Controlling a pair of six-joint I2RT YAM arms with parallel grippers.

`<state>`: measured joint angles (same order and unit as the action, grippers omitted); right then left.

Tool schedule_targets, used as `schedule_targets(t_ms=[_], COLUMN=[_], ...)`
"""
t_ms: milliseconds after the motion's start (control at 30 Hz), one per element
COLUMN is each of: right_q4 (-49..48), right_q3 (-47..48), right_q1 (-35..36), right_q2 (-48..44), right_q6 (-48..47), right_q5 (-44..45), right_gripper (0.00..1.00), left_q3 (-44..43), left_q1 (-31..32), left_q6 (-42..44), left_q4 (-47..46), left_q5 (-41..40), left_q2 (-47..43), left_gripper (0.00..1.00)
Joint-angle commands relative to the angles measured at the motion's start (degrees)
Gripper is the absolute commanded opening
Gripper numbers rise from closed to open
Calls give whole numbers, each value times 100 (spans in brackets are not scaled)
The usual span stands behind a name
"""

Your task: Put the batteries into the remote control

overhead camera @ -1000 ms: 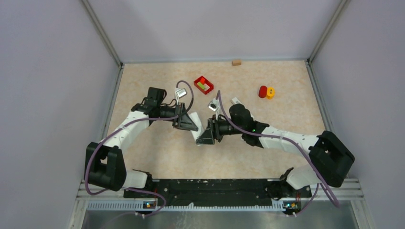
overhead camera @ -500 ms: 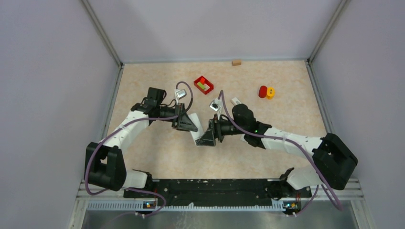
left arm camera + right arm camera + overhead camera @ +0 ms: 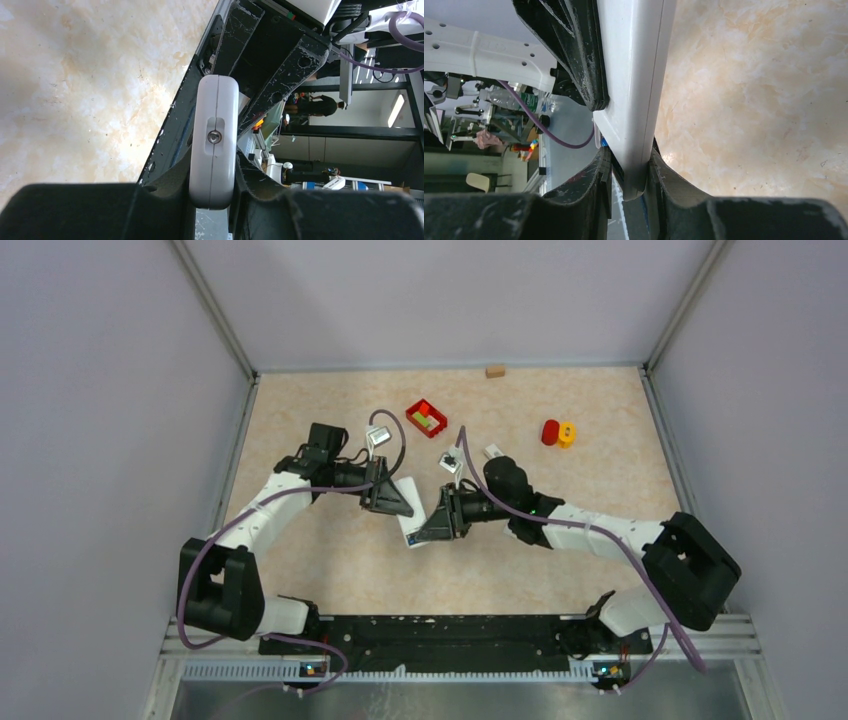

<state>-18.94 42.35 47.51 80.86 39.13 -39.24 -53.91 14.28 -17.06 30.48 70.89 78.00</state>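
A white remote control [image 3: 410, 524] hangs above the middle of the table, held at both ends. My left gripper [image 3: 393, 500] is shut on its upper end. In the left wrist view the remote control's narrow edge [image 3: 216, 140], with a small screw in it, sits clamped in that gripper [image 3: 212, 176]. My right gripper [image 3: 430, 528] is shut on the lower end. The right wrist view shows the white body [image 3: 636, 75] pinched in that gripper [image 3: 629, 165]. I cannot make out the batteries in any view.
A red tray [image 3: 426, 418] with green pieces sits behind the grippers. A small white piece [image 3: 378, 437] lies nearby. A red and a yellow object [image 3: 556, 433] lie at the right, a wooden block [image 3: 494, 371] by the back wall.
My right gripper has shifted slightly along the remote control and its fingers have closed on the lower end. The left gripper's hold has not changed.
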Motion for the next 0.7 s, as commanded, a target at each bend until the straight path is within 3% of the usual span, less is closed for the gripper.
schedule_targets(t_ms=[0, 167, 233, 400, 667], right_q4=[-276, -218, -244, -804, -1676], right_q3=[57, -76, -181, -578, -1276], right_q1=[70, 35, -44, -268, -277], right_q2=[-5, -326, -480, -890, -1649], right_q6=[-311, -174, -8, 752, 2423], right_q5=[11, 326, 431, 675, 2655], right_gripper=[25, 62, 69, 74, 71], left_q3=[-190, -198, -200, -102, 724], left_q1=[-13, -22, -22, -39, -40], left_q6=[-316, -329, -376, -880, -2952], left_q4=[11, -31, -113, -821, -3810], left_q5=[86, 52, 20, -227, -1231], left_q2=[-82, -104, -147, -373, -932], left_gripper=[0, 0, 0, 0, 0])
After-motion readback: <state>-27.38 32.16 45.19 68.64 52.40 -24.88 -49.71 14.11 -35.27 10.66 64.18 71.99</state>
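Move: The right hand is already pinching the battery end of the white remote, with the battery bay roughly 1 cm back and 1 cm left of its hand point, and the remote's middle about 4 cm ahead and 2 cm left. From the left hand, which grips the remote near mid-length, that bay is about 6 cm back, 3 cm right and 3 cm lower. On the table, some 16 cm below the right hand, a loose cover lies about 6 cm ahead and 21 cm right, and a long white strip some 23 cm ahead and 22 cm right. The right hand opens its fingers wide, letting go of the battery end, and backs off to the right, then rightward, forward and up together, ending about 5 cm from where it began and swung some 20 degrees clockwise, the bay left uncovered. The left hand keeps its pinch on the remote and, in the later part, lifts it forward and up by 3 to 4 cm while turning it about 10 degrees counter-clockwise. ##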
